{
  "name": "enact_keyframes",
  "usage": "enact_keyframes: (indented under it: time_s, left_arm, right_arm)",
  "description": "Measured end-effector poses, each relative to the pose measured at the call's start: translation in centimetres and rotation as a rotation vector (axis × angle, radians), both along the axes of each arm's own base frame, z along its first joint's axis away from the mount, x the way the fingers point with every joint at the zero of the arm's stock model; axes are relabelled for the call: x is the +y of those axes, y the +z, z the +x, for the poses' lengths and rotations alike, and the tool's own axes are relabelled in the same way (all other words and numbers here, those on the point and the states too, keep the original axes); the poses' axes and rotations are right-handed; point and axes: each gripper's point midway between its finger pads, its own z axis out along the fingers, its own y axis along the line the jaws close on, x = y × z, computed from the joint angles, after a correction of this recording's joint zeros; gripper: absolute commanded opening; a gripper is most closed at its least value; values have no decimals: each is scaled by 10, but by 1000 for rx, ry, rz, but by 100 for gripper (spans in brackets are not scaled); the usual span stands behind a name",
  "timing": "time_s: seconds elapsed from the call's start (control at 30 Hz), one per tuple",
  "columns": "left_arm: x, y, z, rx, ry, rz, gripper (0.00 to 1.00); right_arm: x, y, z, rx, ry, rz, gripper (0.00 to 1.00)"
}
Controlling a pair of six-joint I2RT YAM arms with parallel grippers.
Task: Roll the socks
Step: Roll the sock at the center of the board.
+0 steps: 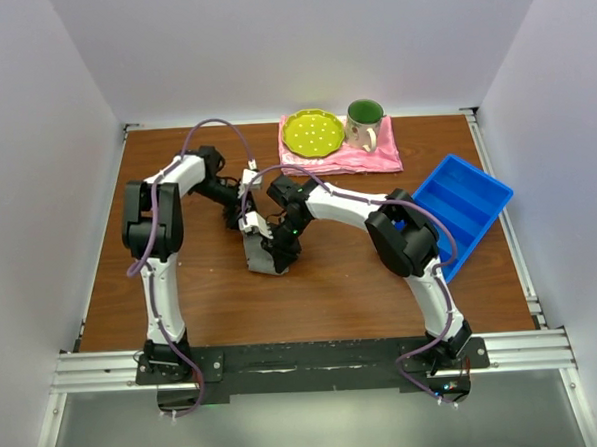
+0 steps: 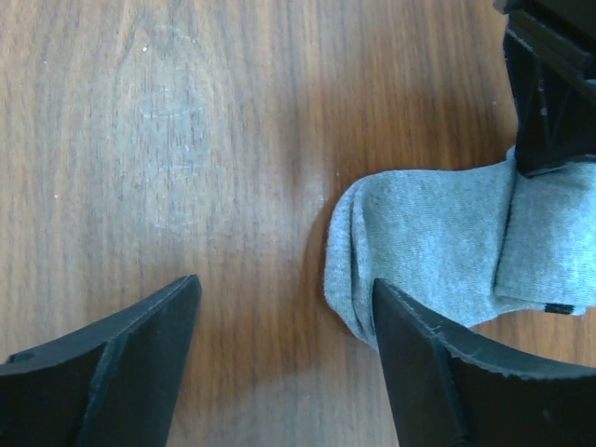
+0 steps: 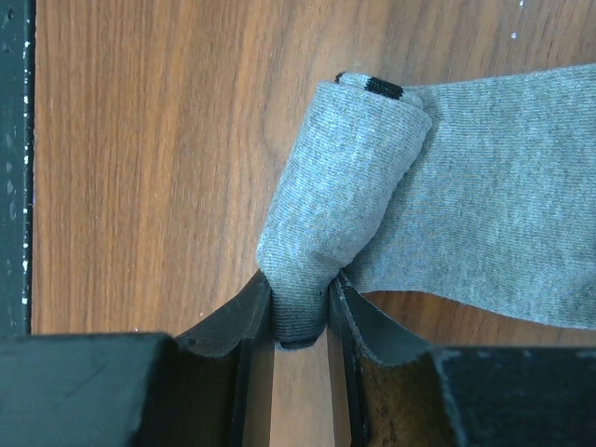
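Observation:
A grey sock lies flat on the wooden table between the two arms. In the right wrist view one end of the sock is folded back over the rest into a thick roll, and my right gripper is shut on that roll's lower end. In the left wrist view the sock's rounded other end lies at the right fingertip of my left gripper. That gripper is open, with mostly bare wood between its jaws, and its right finger overlaps the sock's edge. From above, the left gripper sits just behind the sock.
At the back stands a pink cloth carrying a yellow-green plate and a white mug with a green inside. A blue bin sits at the right edge. The right gripper's dark body fills the left wrist view's top right corner.

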Motion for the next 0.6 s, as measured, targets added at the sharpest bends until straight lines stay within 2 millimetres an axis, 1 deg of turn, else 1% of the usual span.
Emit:
enact_keyframes:
  time_s: [0.07, 0.1, 0.17, 0.27, 0.37, 0.4, 0.43, 0.5, 0.6]
  left_arm:
    - [-1, -1, 0, 0, -6, 9, 71]
    - [-2, -1, 0, 2, -11, 14, 67]
    - [-4, -2, -1, 11, -19, 24, 65]
    - [-7, -4, -6, 27, -32, 33, 55]
    - [-10, -6, -11, 44, -43, 51, 22]
    - [-11, -7, -13, 56, -43, 58, 3]
    - [-11, -9, -17, 74, -45, 68, 0]
    - [-13, -12, -23, 114, -44, 79, 0]
    - [-14, -12, -26, 139, -39, 90, 0]
  right_arm:
    - [0, 0, 0, -2, -2, 1, 0]
    - [0, 0, 0, -3, -3, 2, 0]
    - [0, 0, 0, -3, -3, 2, 0]
    - [0, 0, 0, -3, -5, 3, 0]
    - [0, 0, 0, -5, -6, 3, 0]
    - [0, 0, 0, -6, -7, 4, 0]
    - [0, 0, 0, -8, -8, 4, 0]
    - [0, 1, 0, -15, -9, 5, 0]
    - [0, 1, 1, -34, -11, 4, 0]
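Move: The free far edge of the sock lies just off the left gripper's fingertips, about 3 cm back, 2 cm to the right and 1 cm down. The sock's rolled cuff, still pinched by the right gripper, sits some 10 cm back and 6 cm right of the left one. The green plate is roughly 18 cm ahead and 18 cm right. From the right gripper, the free edge is about 9 cm ahead and 7 cm left, slightly lower. Bring the left gripper back towards the sock's free edge, about 2.5 cm, drifting just over 1 cm to the right and 1 cm down, with a slight wrist tilt. Close its wide-open fingers all the way as you go, so the tips pinch the edge. Hold the right gripper still, keeping its grip on the rolled cuff. ##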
